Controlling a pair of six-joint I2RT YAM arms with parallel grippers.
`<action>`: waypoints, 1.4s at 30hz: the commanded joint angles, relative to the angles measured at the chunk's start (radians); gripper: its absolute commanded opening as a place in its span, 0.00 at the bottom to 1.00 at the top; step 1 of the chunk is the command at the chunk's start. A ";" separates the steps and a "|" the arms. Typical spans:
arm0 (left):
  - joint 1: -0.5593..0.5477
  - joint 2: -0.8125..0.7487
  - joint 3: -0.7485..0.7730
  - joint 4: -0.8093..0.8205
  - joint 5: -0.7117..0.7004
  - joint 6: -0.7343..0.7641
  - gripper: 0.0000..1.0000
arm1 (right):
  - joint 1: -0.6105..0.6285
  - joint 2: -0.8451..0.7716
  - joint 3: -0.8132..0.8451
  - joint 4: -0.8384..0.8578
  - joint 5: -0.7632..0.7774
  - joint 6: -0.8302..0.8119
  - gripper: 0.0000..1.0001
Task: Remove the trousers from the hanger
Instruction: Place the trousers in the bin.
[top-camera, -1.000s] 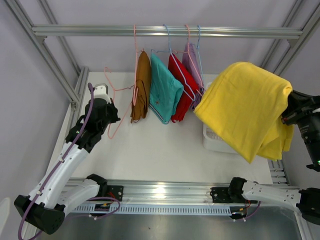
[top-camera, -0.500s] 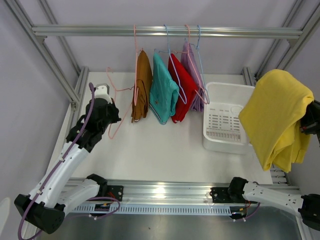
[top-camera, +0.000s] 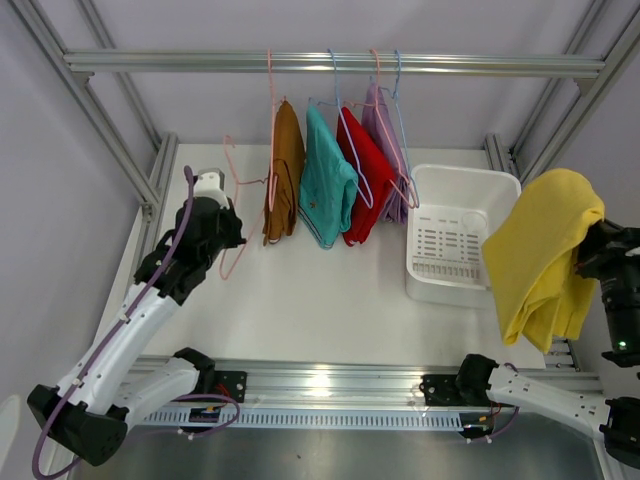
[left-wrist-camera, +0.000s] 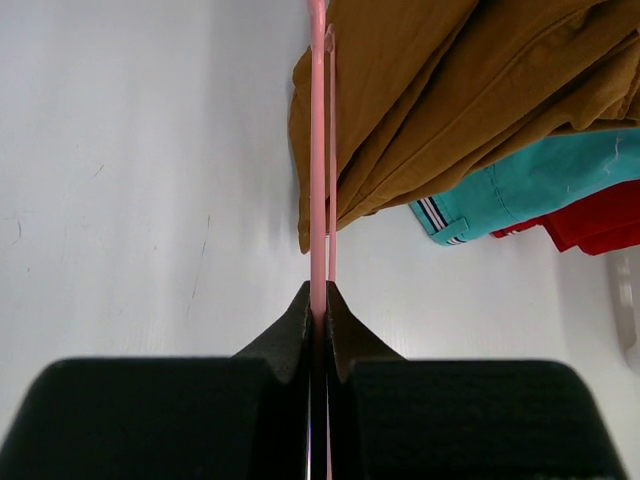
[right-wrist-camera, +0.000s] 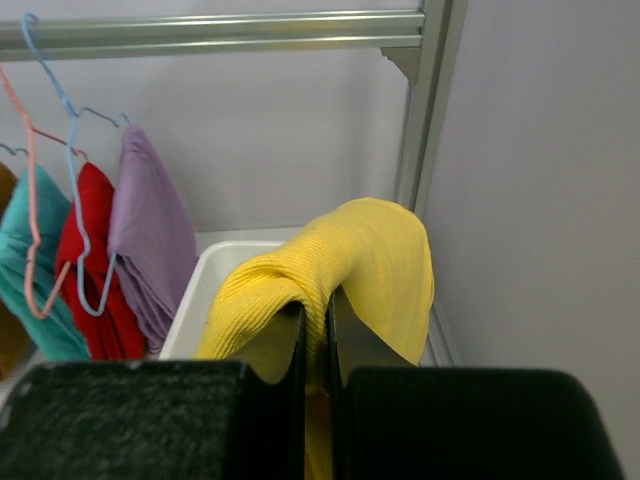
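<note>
Brown (top-camera: 285, 170), teal (top-camera: 328, 182), red (top-camera: 366, 175) and lavender (top-camera: 384, 125) trousers hang on wire hangers from the top rail (top-camera: 330, 62). The yellow trousers (top-camera: 540, 255) dangle at the far right, pinched in a fold by my shut right gripper (top-camera: 588, 250), just right of the white basket (top-camera: 455, 235). The right wrist view shows that yellow cloth (right-wrist-camera: 370, 250) draped over the closed right gripper (right-wrist-camera: 316, 310). My left gripper (top-camera: 233, 240) is shut on a bare pink hanger (top-camera: 237, 185) left of the brown trousers (left-wrist-camera: 440, 90). Its wire (left-wrist-camera: 318, 150) runs straight out of the left gripper (left-wrist-camera: 318, 305).
The slotted white basket's rim (right-wrist-camera: 215, 270) lies below the yellow cloth, right of the lavender trousers (right-wrist-camera: 150, 220). Aluminium frame posts (top-camera: 105, 120) stand at the table's left and right back corners. White tabletop (top-camera: 310, 300) spreads under the hanging garments.
My right arm has swung the yellow trousers from over the basket out to the right and lower. The left gripper and pink hanger have edged slightly to the right.
</note>
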 joint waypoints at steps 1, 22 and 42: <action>-0.017 0.004 0.048 0.015 0.009 0.025 0.00 | 0.005 -0.027 -0.083 0.271 0.074 -0.061 0.00; -0.054 -0.005 0.054 0.009 0.004 0.032 0.00 | -0.130 0.125 -0.278 0.889 0.163 -0.302 0.00; -0.088 0.007 0.062 0.000 0.009 0.040 0.00 | -0.586 0.311 -0.336 0.504 -0.040 0.246 0.00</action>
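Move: The right gripper holds the yellow trousers high; the bin's middle lies about 26 cm ahead of it, 5 cm to its left and some 42 cm below. The purple trousers hang some 31 cm ahead, 27 cm left and 15 cm lower, with the red trousers about 5 cm farther left of them and 2 cm nearer. From the left gripper the bin is about 12 cm ahead, 57 cm to the right and 18 cm below. Carry the yellow trousers with the right gripper about 10 cm forward over the bin, swinging the wrist some 30 degrees clockwise. After a small dip and recovery, sink about 7 cm in the latter half, the fingers staying shut on the cloth. Let the left gripper ease 2 cm to the right towards the brown trousers, still pinching the empty pink hanger. ##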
